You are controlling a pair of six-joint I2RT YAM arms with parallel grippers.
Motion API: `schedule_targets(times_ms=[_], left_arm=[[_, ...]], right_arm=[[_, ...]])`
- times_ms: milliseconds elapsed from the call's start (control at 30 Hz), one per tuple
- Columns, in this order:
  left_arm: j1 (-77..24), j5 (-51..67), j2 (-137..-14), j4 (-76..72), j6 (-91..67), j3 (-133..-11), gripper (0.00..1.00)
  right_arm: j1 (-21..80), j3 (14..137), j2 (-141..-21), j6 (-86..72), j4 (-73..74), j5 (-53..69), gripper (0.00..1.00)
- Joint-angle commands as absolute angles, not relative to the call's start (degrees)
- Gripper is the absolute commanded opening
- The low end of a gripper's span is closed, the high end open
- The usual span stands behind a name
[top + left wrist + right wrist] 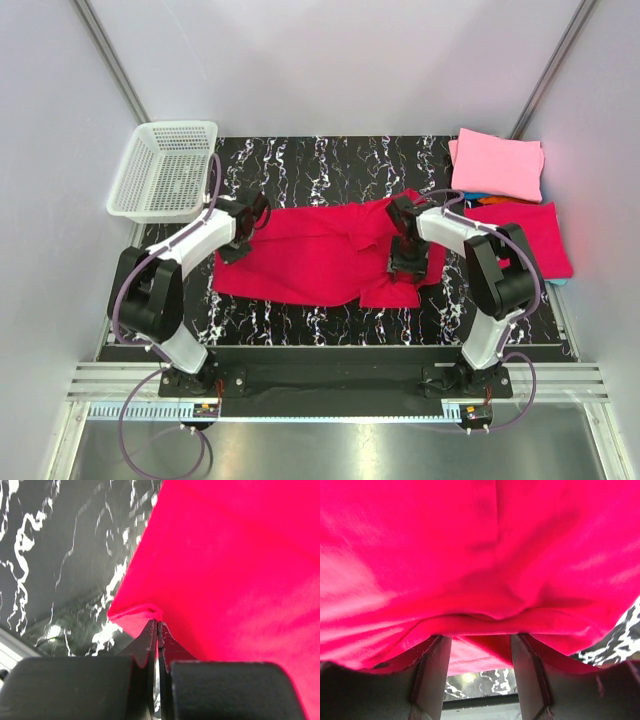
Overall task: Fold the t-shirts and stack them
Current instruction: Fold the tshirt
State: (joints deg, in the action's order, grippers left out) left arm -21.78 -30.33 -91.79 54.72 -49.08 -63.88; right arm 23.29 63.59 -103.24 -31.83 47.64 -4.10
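Observation:
A crimson-red t-shirt (320, 255) lies spread across the middle of the black marbled table. My left gripper (258, 215) is at the shirt's far left edge, shut on a corner of the cloth (135, 614); in the left wrist view its tips (158, 622) meet on the red fold. My right gripper (408, 265) is down on the shirt's right part. Its fingers stand apart (480, 637), with a thick fold of red cloth (480, 555) lying across the tips and bare table showing between them.
At the back right, a folded pink t-shirt (497, 163) and a folded red one (525, 235) lie with slivers of blue and orange cloth (480, 197) between them. A white mesh basket (165, 170) stands at the back left. Grey walls enclose the table.

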Motion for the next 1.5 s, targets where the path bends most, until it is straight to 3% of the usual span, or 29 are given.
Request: schedule_targets(times_ms=[0, 200, 467, 700, 1000, 1467], left_arm=[[-19.43, -32.43, -93.07, 52.74, -45.8, -67.85, 0.0], [-16.88, -31.29, -93.6, 52.12, -45.79, -68.99, 0.0], [-16.87, -30.59, -94.57, 51.42, -46.23, -69.52, 0.0], [-16.61, -30.85, -96.85, 51.24, -46.14, -71.89, 0.0], [-16.26, -30.15, -100.63, 51.33, -46.05, -75.41, 0.0], [-16.26, -29.62, -98.88, 50.45, -45.27, -72.86, 0.0]], right_arm=[[20.75, 64.59, -108.54, -27.78, 38.41, -9.93, 0.57], [20.04, 67.68, -107.68, -26.28, 39.29, -9.31, 0.57], [20.13, 62.85, -90.47, -28.38, 44.11, -10.9, 0.58], [20.92, 60.12, -82.98, -30.14, 46.49, -10.55, 0.57], [24.61, 51.16, -81.83, -36.03, 47.64, -9.05, 0.57], [25.4, 42.02, -80.42, -41.39, 37.27, -6.5, 0.56]])
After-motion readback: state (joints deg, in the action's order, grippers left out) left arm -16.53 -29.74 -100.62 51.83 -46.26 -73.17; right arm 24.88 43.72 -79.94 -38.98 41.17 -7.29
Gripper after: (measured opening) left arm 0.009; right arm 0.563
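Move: The left hand already holds the shirt's near-left corner about 6 cm above the table; the shirt's back-left corner lies some 13 cm ahead and 2 cm left of it, the basket about 24 cm ahead and 13 cm left. From the open right hand, the sleeve's near-right corner is about 7 cm back, 4 cm right and just below; the pointed flap is some 7 cm ahead and 7 cm left, the folded red shirt about 8 cm ahead and 23 cm right. The right hand, its half-open fingers already down on the rumpled cloth, goes on pushing it forward for a little over 4 cm, then lifts about 8 cm while tipping back some 20 degrees, swings back towards the robot by roughly 10 cm and sinks, partly levelling, to the sleeve's near-right corner, fingers still open and not yet closed on it. The left hand keeps its pinch on the near-left corner and draws it forward about 5 cm at the same height, in two pulls with a short pause between, the first also drifting a little left. ##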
